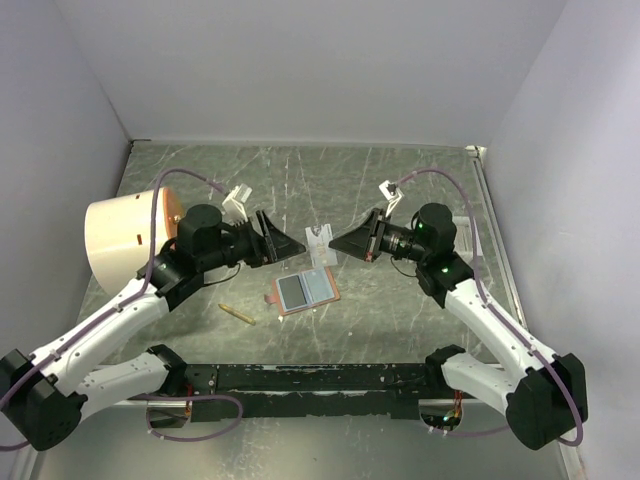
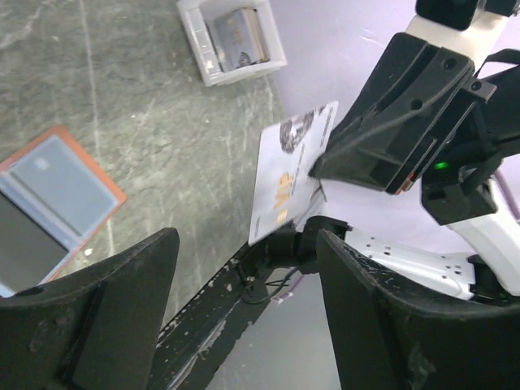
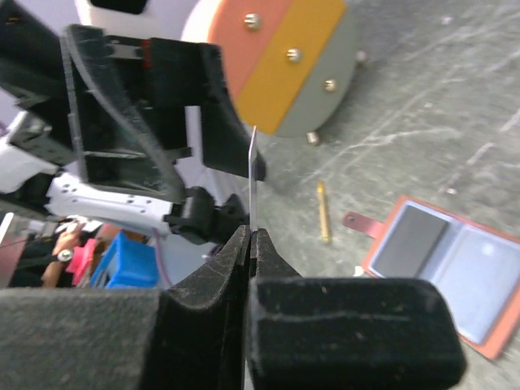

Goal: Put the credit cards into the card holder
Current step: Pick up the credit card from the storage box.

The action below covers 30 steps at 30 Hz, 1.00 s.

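My right gripper (image 1: 336, 243) is shut on a credit card (image 2: 284, 175), a whitish card with gold print, held upright above the table. In the right wrist view that credit card (image 3: 253, 175) shows edge-on, rising from the pinched tips (image 3: 251, 236). My left gripper (image 1: 291, 245) faces it from the left, open, with nothing between its fingers (image 2: 122, 309); the card hangs just beyond their tips. The card holder (image 1: 305, 291), tan-brown, lies open flat on the table below the two grippers, showing a grey and a pale blue panel. It also shows in both wrist views (image 2: 57, 195) (image 3: 455, 260).
A big cream cylinder (image 1: 125, 235) lies at the left behind my left arm. A white tray (image 2: 231, 36) with more cards sits at the right, partly behind my right arm. A small yellow stick (image 1: 237, 313) lies left of the card holder.
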Motion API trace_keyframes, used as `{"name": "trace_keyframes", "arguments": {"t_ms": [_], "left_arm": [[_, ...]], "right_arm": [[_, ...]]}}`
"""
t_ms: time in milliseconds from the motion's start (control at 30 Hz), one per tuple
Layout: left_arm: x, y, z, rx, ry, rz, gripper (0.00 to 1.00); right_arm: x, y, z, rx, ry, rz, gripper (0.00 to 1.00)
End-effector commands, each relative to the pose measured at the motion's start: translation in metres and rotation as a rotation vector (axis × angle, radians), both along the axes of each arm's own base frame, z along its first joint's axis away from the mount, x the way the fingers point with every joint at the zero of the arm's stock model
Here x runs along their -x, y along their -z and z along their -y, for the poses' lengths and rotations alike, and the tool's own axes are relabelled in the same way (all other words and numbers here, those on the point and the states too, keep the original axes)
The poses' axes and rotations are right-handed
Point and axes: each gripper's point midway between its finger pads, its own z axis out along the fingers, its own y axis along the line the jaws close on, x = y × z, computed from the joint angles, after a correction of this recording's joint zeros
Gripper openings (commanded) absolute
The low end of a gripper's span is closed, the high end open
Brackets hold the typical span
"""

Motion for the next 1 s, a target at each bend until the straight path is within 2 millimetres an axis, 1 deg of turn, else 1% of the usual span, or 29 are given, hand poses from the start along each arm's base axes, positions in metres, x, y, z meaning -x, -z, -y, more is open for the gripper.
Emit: {"name": "trace_keyframes", "arguments": {"t_ms": [0, 67, 100, 133, 200, 267, 333, 400, 433, 600, 633, 700, 733, 767, 800, 900, 967], "left_arm": [[0.004, -0.02, 0.015, 0.11, 0.079, 0.027, 0.78], [0.005, -0.023, 0.018, 0.129, 0.093, 0.038, 0.74], [0.004, -0.021, 0.018, 0.124, 0.091, 0.033, 0.71], [0.003, -0.02, 0.018, 0.124, 0.092, 0.031, 0.66], [0.003, -0.02, 0.02, 0.132, 0.101, 0.035, 0.52], [0.004, -0.02, 0.021, 0.144, 0.107, 0.033, 0.43], [0.006, -0.022, 0.022, 0.161, 0.121, 0.042, 0.27], [0.009, -0.021, 0.023, 0.172, 0.129, 0.038, 0.13], [0.009, -0.021, 0.022, 0.174, 0.126, 0.034, 0.08], [0.011, -0.022, 0.019, 0.174, 0.115, 0.042, 0.07], [0.011, -0.022, 0.018, 0.17, 0.112, 0.042, 0.07], [0.01, -0.02, 0.015, 0.16, 0.096, 0.039, 0.07], [0.01, -0.019, 0.013, 0.155, 0.085, 0.039, 0.07], [0.01, -0.014, 0.011, 0.142, 0.071, 0.027, 0.07], [0.008, -0.009, 0.008, 0.126, 0.046, 0.015, 0.07], [0.002, 0.013, -0.001, 0.046, -0.021, -0.029, 0.07], [-0.001, 0.026, -0.007, 0.001, -0.052, -0.058, 0.07]], "right_arm": [[0.021, -0.034, -0.014, -0.132, -0.109, 0.06, 0.0], [0.025, -0.035, -0.017, -0.153, -0.126, 0.046, 0.0], [0.027, -0.034, -0.018, -0.162, -0.132, 0.041, 0.0], [0.028, -0.033, -0.02, -0.166, -0.137, 0.037, 0.0], [0.027, -0.026, -0.023, -0.153, -0.137, 0.017, 0.0], [0.027, -0.019, -0.025, -0.145, -0.145, -0.006, 0.0], [0.029, -0.015, -0.027, -0.143, -0.154, -0.018, 0.0], [0.027, -0.007, -0.027, -0.129, -0.136, -0.037, 0.0], [0.026, -0.003, -0.027, -0.122, -0.129, -0.048, 0.0], [0.023, 0.015, -0.028, -0.098, -0.12, -0.098, 0.0], [0.023, 0.02, -0.028, -0.086, -0.117, -0.114, 0.02], [0.019, 0.029, -0.027, -0.051, -0.092, -0.136, 0.09], [0.016, 0.031, -0.025, -0.037, -0.067, -0.135, 0.2], [0.014, 0.033, -0.023, -0.032, -0.047, -0.133, 0.27], [0.013, 0.036, -0.022, -0.025, -0.033, -0.135, 0.33], [0.005, 0.05, -0.015, 0.035, 0.035, -0.135, 0.43], [0.0, 0.063, -0.011, 0.082, 0.073, -0.149, 0.44]]}}
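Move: The credit card, already pinched at one edge by the right fingers, lies about 6 cm to the right of the left hand's open fingers, roughly level and hardly farther back. The open card holder lies some 22 cm below the left hand, about 3 cm to its right and 3 cm back; the yellow stick is 15 cm left of that hand and 8 cm back on the table. From the right hand, the card's middle is about 3 cm left and 1 cm back, and the left gripper roughly 9 cm left. The left hand eases about 2 cm right towards the card and shuts its wide-open fingers on the card's free edge, while the right hand, still pinching the opposite edge, first carries the card some 2 cm left, 2 cm back and 2 cm up to meet them. The right hand then sinks about 5 cm and, once the left has the card, opens to nearly half and lets go, while the left keeps its pinch and drifts back left about a centimetre. ##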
